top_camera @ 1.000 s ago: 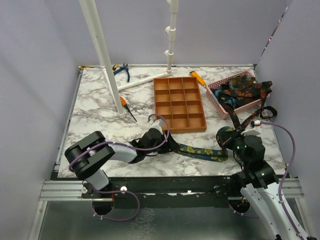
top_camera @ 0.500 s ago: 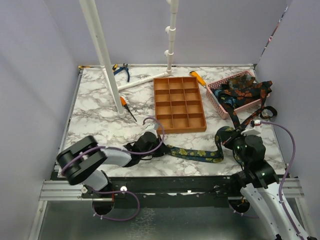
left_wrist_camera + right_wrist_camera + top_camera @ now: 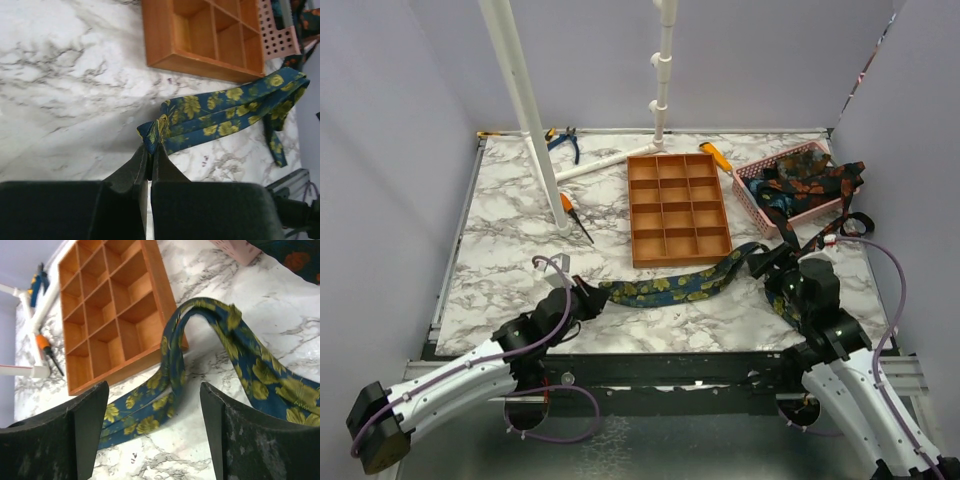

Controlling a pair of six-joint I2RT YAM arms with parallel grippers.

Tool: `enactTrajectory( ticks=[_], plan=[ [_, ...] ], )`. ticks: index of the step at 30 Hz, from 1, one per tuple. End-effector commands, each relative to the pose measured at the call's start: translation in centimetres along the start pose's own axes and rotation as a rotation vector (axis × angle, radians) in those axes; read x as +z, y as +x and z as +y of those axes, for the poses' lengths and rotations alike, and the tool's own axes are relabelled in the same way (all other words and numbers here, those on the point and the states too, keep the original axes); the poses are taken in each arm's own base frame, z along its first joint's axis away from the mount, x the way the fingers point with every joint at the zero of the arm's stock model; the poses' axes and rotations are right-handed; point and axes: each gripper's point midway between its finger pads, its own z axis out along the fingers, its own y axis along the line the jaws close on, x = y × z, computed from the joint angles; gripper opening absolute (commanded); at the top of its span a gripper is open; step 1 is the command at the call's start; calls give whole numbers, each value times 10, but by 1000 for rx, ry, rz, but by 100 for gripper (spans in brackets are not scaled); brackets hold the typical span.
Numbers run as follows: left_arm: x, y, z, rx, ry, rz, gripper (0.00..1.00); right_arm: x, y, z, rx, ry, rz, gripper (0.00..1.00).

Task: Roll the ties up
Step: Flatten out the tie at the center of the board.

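Observation:
A navy tie with yellow flowers (image 3: pixel 670 285) lies stretched across the marble in front of the orange tray (image 3: pixel 678 207). My left gripper (image 3: pixel 588 297) is shut on its left end, and the folded tip is pinched between the pads (image 3: pixel 150 150). At its right end the tie (image 3: pixel 250 365) arches up in a loop beside the tray corner. My right gripper (image 3: pixel 154 390) hangs open just above that stretch, with its fingers apart on either side and nothing held. More ties (image 3: pixel 805 180) are heaped in the pink basket (image 3: pixel 752 200) and spill over its near side.
White pipe posts (image 3: pixel 525 110) rise from the back left. An orange-handled screwdriver (image 3: pixel 572 215), blue pliers (image 3: pixel 563 142) and an orange cutter (image 3: pixel 717 157) lie around the tray. A loose tie strap (image 3: pixel 855 222) trails off the basket toward the right wall.
The left gripper shut on the tie's end and pulled it left and up, drawing the tie out. The right gripper opened and let go of the other end.

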Motion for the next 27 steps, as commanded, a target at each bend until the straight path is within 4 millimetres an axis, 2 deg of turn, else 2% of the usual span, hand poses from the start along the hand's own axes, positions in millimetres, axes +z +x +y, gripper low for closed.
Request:
enactTrajectory(
  ticks=[1,8,11,14,16,21,24,27],
  plan=[
    [-12,18,63,4,-196,18,0,14,6,-13,75,81,0,79],
    [-19,-1,65,-62,-205,-79,0,20,39,-47,196,264,95,81],
    [-21,-6,64,-76,-198,-103,0,20,48,-63,272,319,73,82],
    [-22,-6,64,-83,-188,-110,0,24,45,-66,346,318,19,86],
    [-22,-6,64,-85,-183,-111,0,29,41,-66,376,322,-13,93],
    [-22,-4,63,-83,-176,-104,0,45,30,-66,415,363,-56,96],
    [-22,-4,63,-81,-172,-100,0,56,27,-83,427,432,-54,96],
    [-23,-5,62,-87,-167,-105,0,58,15,-110,411,521,-86,96]
  ],
)
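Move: The tie's left end is already shut in my left fingers; the bare board I take it to lies about 5 cm left and 8 below, the tray's middle some 22 ahead and 18 right, the screwdriver 19 ahead and 6 left. The tie's raised right-hand fold is roughly 5 cm ahead of my open right hand, 2 left and 10 below; from that hand the tray's middle is 18 ahead, 21 left, the pink basket 24 ahead, 7 right. I keep my left grip on the tie's end and draw it about 5 cm left, dipping 3 cm or so before easing slightly up, then hold. Meanwhile I sink my right hand about 11 cm towards the tie's right-hand stretch, veering right late, opening the fingers wider, tipping them down and swinging them clockwise nearly 30 degrees. ##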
